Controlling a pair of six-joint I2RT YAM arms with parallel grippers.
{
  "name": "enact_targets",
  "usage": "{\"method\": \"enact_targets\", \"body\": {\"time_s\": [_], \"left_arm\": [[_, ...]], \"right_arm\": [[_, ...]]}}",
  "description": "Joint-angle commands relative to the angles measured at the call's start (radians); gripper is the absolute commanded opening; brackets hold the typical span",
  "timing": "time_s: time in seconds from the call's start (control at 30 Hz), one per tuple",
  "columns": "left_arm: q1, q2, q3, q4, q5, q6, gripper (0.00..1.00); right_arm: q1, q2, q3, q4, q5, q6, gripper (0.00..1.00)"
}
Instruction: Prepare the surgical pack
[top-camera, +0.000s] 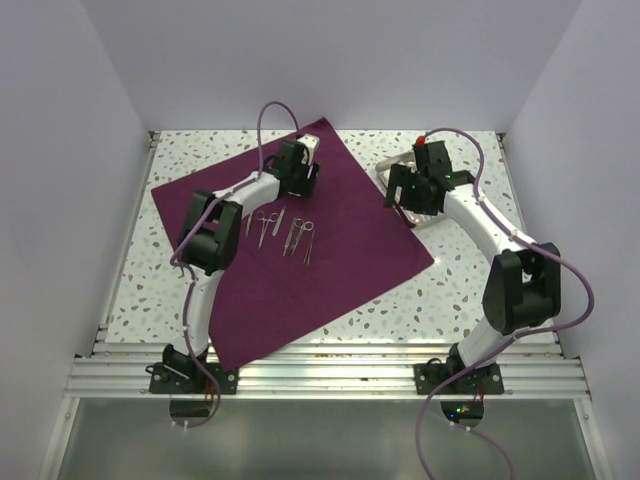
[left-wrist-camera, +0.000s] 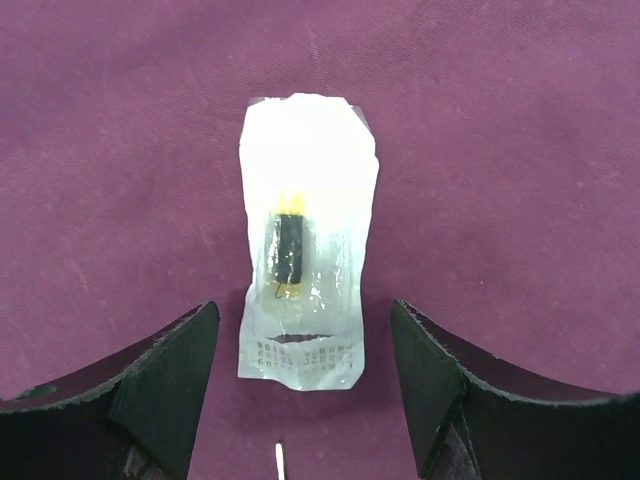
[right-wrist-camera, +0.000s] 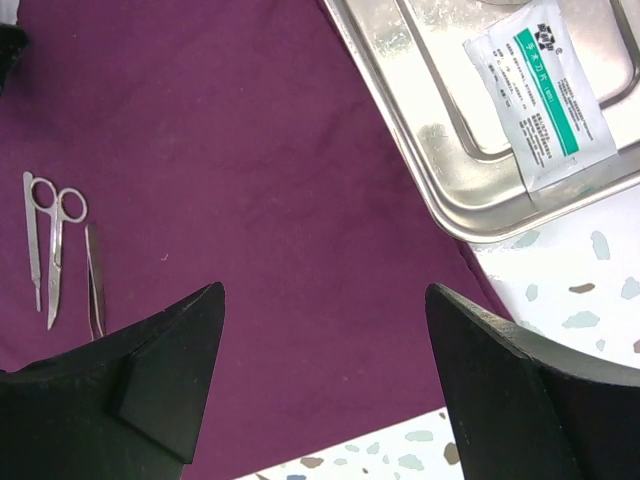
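Note:
The surgical pack (top-camera: 350, 240) is a deep purple drape lying flat as a large square sheet on the speckled table. On it lie several steel instruments (top-camera: 280, 232). My left gripper (top-camera: 305, 165) hovers open over the drape's far part. A small clear sealed packet (left-wrist-camera: 305, 250) with a black item inside lies on the drape (left-wrist-camera: 520, 150), apart from both fingers of the left gripper (left-wrist-camera: 303, 305). My right gripper (top-camera: 405, 200) is open and empty above the drape's right edge (right-wrist-camera: 300, 150); nothing sits between the tips of the right gripper (right-wrist-camera: 325, 287).
A shiny steel tray (right-wrist-camera: 420, 150) sits just off the drape's right side and holds a white and green packet (right-wrist-camera: 540, 90). Scissors (right-wrist-camera: 55, 240) and a thin forceps (right-wrist-camera: 93, 280) lie on the drape to the left. White walls close in the table.

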Motion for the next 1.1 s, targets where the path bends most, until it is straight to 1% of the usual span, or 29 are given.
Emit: {"method": "enact_targets", "body": {"time_s": [0.0, 0.23, 0.43, 0.53, 0.73, 0.83, 0.93, 1.07], "left_arm": [[0.003, 0.005, 0.052, 0.075, -0.027, 0.023, 0.73], [0.001, 0.024, 0.04, 0.078, -0.021, 0.023, 0.71], [0.001, 0.037, 0.038, 0.076, -0.004, 0.012, 0.68], [0.003, 0.043, 0.043, 0.075, 0.005, 0.004, 0.64], [0.003, 0.042, 0.047, 0.067, 0.005, 0.006, 0.5], [0.006, 0.034, 0.048, 0.059, -0.007, 0.006, 0.5], [0.016, 0.025, 0.049, 0.058, -0.001, 0.003, 0.46], [0.032, 0.004, 0.057, 0.053, 0.012, 0.001, 0.46]], "right_arm": [[-0.004, -0.05, -0.002, 0.016, -0.007, -0.019, 0.85], [-0.004, -0.024, 0.009, 0.041, -0.056, 0.012, 0.85], [-0.002, -0.024, 0.018, 0.05, -0.048, 0.02, 0.85], [-0.002, -0.03, 0.006, 0.065, -0.051, 0.029, 0.85], [0.005, -0.012, 0.009, 0.065, -0.054, 0.036, 0.85], [0.014, -0.003, 0.023, 0.065, -0.051, 0.036, 0.85], [0.027, 0.013, 0.038, 0.062, -0.048, 0.036, 0.85], [0.044, 0.043, 0.061, 0.059, -0.053, 0.044, 0.86]]}}
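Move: The suture packet lies just under the left hand, its middle about 2 cm ahead, 1 cm right and 1 cm below. Behind the left hand are the scalpel, some 8 cm back and 4 cm left; the clamp, about 11 cm back and 7 cm left; and the scissors, 14 cm back and 1 cm right. From the right hand the packet is roughly 15 cm ahead, 23 cm left and 12 cm lower. Left hand sinks about 1 cm, fingers closing sideways onto the packet's near third; right drifts 2 cm left. ##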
